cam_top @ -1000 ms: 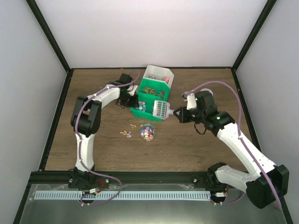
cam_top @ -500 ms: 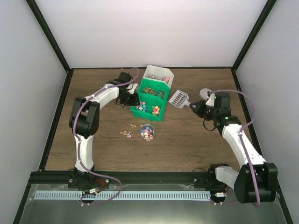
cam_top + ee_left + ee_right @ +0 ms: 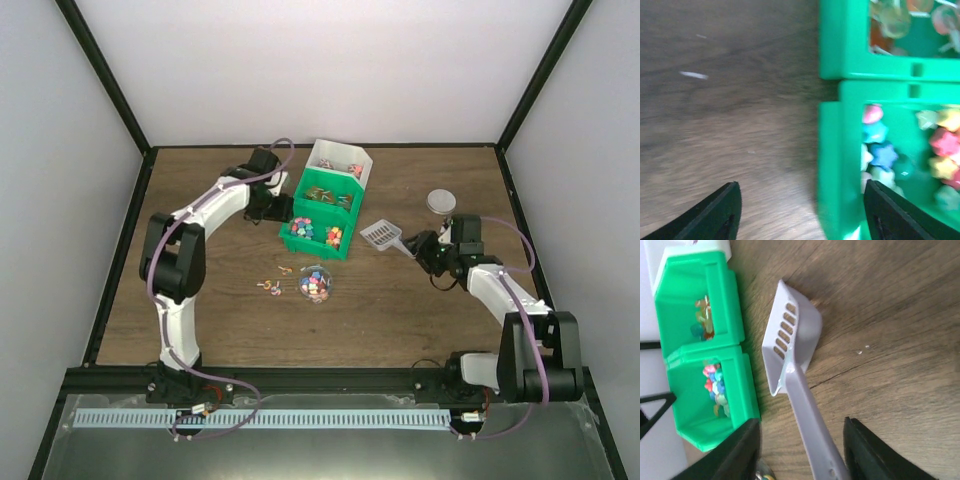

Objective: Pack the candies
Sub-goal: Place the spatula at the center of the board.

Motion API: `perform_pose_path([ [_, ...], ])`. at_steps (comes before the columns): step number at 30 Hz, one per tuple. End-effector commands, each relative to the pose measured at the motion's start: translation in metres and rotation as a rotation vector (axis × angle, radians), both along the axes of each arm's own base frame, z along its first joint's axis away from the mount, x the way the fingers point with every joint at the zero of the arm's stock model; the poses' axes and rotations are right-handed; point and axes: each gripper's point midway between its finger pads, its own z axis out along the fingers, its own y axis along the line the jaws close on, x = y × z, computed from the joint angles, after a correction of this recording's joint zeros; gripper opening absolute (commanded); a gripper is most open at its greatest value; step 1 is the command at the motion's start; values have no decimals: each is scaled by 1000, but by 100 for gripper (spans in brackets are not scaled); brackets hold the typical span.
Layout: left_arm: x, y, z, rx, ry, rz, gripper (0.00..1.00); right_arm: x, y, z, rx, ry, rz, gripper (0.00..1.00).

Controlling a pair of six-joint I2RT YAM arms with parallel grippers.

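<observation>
The candies [image 3: 316,232] lie in two small heaps in the front green bin [image 3: 300,243], and more sit in a small clear cup [image 3: 316,285]. In the left wrist view the candies [image 3: 942,145] lie behind the bin's wall [image 3: 837,165]. That wall stands between the fingers of my left gripper [image 3: 802,212], which is open. The grey scoop [image 3: 381,235] lies on the table right of the bins. Its handle [image 3: 812,430] runs between the fingers of my right gripper [image 3: 807,452], open with a gap on each side.
A second green bin [image 3: 332,200] and a white bin [image 3: 340,163] stand behind the front one, both holding sweets. A few loose wrapped sweets [image 3: 270,286] lie left of the cup. A round grey lid [image 3: 440,201] rests at the right.
My right arm carried the scoop from over the front bin out to the right, set it on the table and opened. My left gripper opened off the bin's wall.
</observation>
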Motion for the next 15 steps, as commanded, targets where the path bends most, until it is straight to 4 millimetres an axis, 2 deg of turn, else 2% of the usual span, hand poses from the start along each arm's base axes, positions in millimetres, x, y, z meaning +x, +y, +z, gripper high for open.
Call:
perform_pose_path([
  [1,16,38,49,157,-158,127,71,0,-15,-5,-92,15,-24,58],
  [2,18,47,59,183,-187,174,73,-1,-20,-4,-127,20,-29,68],
  [4,19,63,81,211,-260,258,98,-3,-30,-3,-199,26,-39,76],
  [6,16,78,105,210,-338,342,100,-6,-40,0,-265,34,-55,79],
  [7,16,82,109,193,-361,372,100,-6,-43,4,-288,23,-57,80],
  [11,11,95,100,100,-307,431,100,-2,-49,23,-358,-36,-31,80],
  [15,2,103,89,93,-281,462,100,3,-53,41,-428,-89,3,80],
])
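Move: The spatula slants down from between the right gripper's opening fingers, its middle about 5 cm ahead, 6 cm left and 4 cm below. From that hand the candy tray's middle lies some 14 cm ahead and 20 cm left, the round lid 15 cm ahead and 9 cm right, the glass bowl 8 cm back and 24 cm left. From the left hand the spatula is roughly 7 cm back and 26 cm right, the tray's middle 4 cm ahead and 10 cm right. Open the right gripper wide to leave the spatula's handle free, easing that hand about 4 cm right while it dips slightly, then rises, its left side rolling down. Meanwhile lift the left gripper some 12 cm and swing it about 10 cm left, away from the tray's side, opening fully, turning counter-clockwise and tipping its fingers up forward. ##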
